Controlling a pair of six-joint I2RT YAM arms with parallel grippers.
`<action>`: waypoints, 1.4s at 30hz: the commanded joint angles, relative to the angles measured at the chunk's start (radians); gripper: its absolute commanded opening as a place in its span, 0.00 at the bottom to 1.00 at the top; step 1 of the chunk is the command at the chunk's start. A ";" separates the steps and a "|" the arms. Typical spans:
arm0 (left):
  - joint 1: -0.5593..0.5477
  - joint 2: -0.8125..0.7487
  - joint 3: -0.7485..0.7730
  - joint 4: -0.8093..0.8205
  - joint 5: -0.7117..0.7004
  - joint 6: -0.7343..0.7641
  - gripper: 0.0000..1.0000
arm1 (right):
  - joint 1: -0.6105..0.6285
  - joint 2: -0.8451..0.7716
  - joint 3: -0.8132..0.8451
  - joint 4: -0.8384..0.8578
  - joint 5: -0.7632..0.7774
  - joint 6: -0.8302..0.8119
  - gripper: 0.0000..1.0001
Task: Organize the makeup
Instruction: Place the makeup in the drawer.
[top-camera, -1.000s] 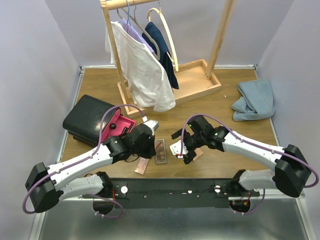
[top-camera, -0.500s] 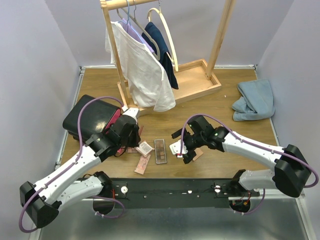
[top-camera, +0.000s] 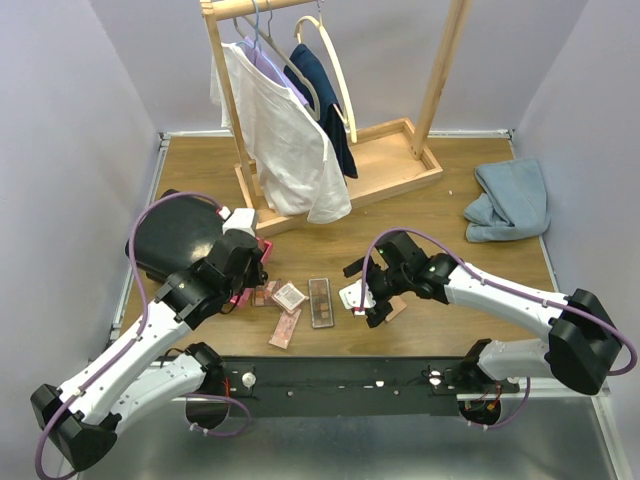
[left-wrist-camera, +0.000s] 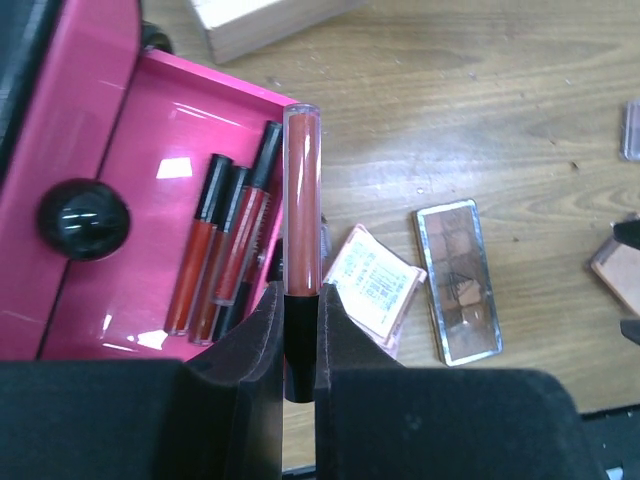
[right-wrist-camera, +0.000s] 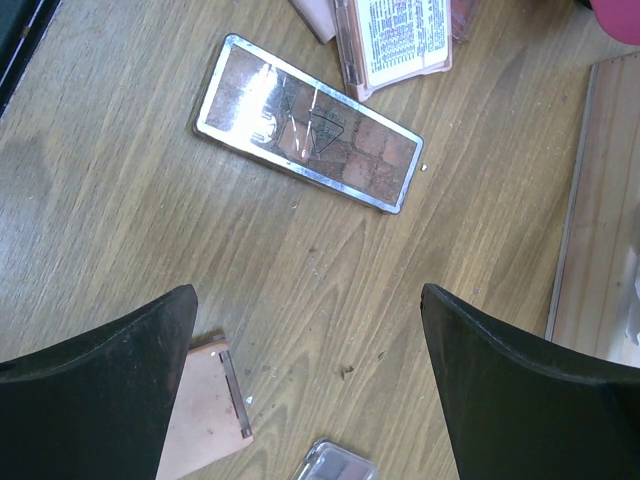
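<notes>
My left gripper (left-wrist-camera: 300, 295) is shut on the black cap of a slim dark-red tube (left-wrist-camera: 301, 195), which hangs over the right edge of the open pink drawer (left-wrist-camera: 150, 110). Three similar tubes (left-wrist-camera: 225, 240) lie in that drawer. On the wood beside it lie a labelled square compact (left-wrist-camera: 375, 288) and a brown eyeshadow palette (left-wrist-camera: 458, 280). My right gripper (right-wrist-camera: 305, 300) stands open just above bare wood. A peach compact (right-wrist-camera: 215, 410) lies by its left finger, and the palette (right-wrist-camera: 308, 122) lies beyond it. From above, the left gripper (top-camera: 245, 268) is at the drawer and the right gripper (top-camera: 372, 305) is right of the palettes.
The black case (top-camera: 170, 240) sits at the left. A clothes rack with a wooden base (top-camera: 390, 165) and a hanging white shirt (top-camera: 285, 130) stands at the back. A blue cloth (top-camera: 512, 200) lies at the far right. A pink palette (top-camera: 285, 328) lies near the front edge.
My left arm has swung left and back with the tube, from over the palettes to the pink drawer. The right arm has not moved.
</notes>
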 joint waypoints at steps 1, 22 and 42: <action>0.024 -0.020 -0.012 -0.015 -0.082 -0.019 0.00 | -0.003 0.007 -0.028 0.021 0.012 0.009 1.00; 0.141 0.045 -0.042 0.014 -0.109 0.004 0.00 | -0.004 0.008 -0.031 0.023 0.013 0.004 1.00; 0.167 0.034 -0.038 0.011 -0.106 0.001 0.63 | -0.004 0.010 -0.031 0.023 0.012 0.004 1.00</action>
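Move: The lipstick tube is already pinched in the left fingers; the pink drawer it is meant for has its middle about 6 cm to the left, 2 cm ahead and some 9 cm below. The loose tubes in that drawer lie about 4 cm left and 2 cm ahead. On the table, the white-labelled compact is some 5 cm right and 5 cm back, the grey palette about 12 cm right and 6 cm back. From the right hand the drawer is roughly 24 cm left and 5 cm ahead, about level. The held lipstick tube is carried about 5 cm left and 2 cm forward, in over the loose tubes in the pink drawer, as the left hand turns a little counter-clockwise. It sinks some 3 cm, mostly late and with a slight tilt; there the fingers open wide and let go of the tube, and the hand stays low over the drawer. ##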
